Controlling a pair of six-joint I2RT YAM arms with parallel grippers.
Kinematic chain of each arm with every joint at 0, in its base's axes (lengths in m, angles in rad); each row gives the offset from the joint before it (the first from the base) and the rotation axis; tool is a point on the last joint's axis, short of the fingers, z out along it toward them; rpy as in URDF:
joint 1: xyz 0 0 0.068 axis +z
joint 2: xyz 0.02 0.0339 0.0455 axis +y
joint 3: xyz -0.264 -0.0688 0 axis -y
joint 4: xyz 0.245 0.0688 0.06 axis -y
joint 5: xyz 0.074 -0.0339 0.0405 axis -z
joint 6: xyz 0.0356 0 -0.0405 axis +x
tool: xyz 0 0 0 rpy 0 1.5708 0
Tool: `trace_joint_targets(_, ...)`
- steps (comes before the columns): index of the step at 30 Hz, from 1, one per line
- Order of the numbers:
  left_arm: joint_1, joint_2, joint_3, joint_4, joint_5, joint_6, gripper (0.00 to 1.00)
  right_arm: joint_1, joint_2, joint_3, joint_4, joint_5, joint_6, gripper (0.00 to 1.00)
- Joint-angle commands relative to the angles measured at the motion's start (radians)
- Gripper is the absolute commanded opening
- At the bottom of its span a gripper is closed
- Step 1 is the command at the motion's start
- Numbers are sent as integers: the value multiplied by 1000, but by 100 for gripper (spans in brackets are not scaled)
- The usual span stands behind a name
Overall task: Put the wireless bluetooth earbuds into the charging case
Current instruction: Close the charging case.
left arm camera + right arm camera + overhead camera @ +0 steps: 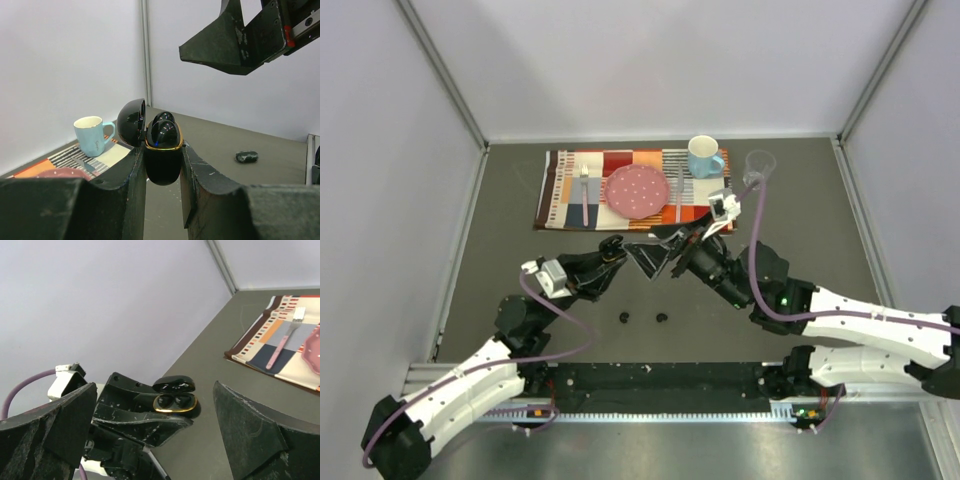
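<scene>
A glossy black charging case [163,161] with a gold rim is pinched between the fingers of my left gripper [163,150], held off the table. Its lid [131,122] stands open. Two black earbuds [175,401] sit side by side in the case [176,409]. Two more earbuds [624,318] [662,318] lie loose on the dark table in front of the arms. My right gripper [661,251] hovers just beside and above the case, jaws wide apart with nothing between them.
At the back lies a striped placemat [563,195] with a pink plate [637,191], a fork [584,190] and a knife [678,192]. A blue mug [703,156] and a clear glass [759,163] stand at its right end. White walls enclose the table.
</scene>
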Motion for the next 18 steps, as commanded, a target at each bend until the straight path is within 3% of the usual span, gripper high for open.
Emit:
trace_joint_targets(1,1,-21,13,21,-10,5,0,7,-51,-6,-52,98,27,99)
trace_joint_targets(11,1,-43,30,-17,-5,3,0,-9,-111,100,-385,201,79,99)
trace_joint_targets(16,1,-61,38,-35,19,0,0,-110,-111,200,-641,81,117,99)
trace_joint_targets(18,1,-66,41,-40,28,-2,0,-213,-109,241,-701,-40,157,99)
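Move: The open charging case, earbuds seated and lid standing on its far side, is held upright in the left fingers, about 1 cm ahead, 1 cm right and 2 cm above that hand's point. From the empty right hand it lies about 7 cm left, 2 cm ahead and 7 cm lower. Far below the right hand on the table, some 27 cm down, are a left loose earbud 8 cm left and 4 cm back, a right loose earbud 1 cm right and 4 cm back, and the plate 29 cm ahead and 4 cm left. Rightward, away from the open case, the right hand draws off about 6 cm, also working some 3 cm forward and 3 cm down. Its wide-open fingers tip down roughly 15 degrees and swing clockwise about 10, touching nothing. The left hand stays in place and keeps its grip on the case. ##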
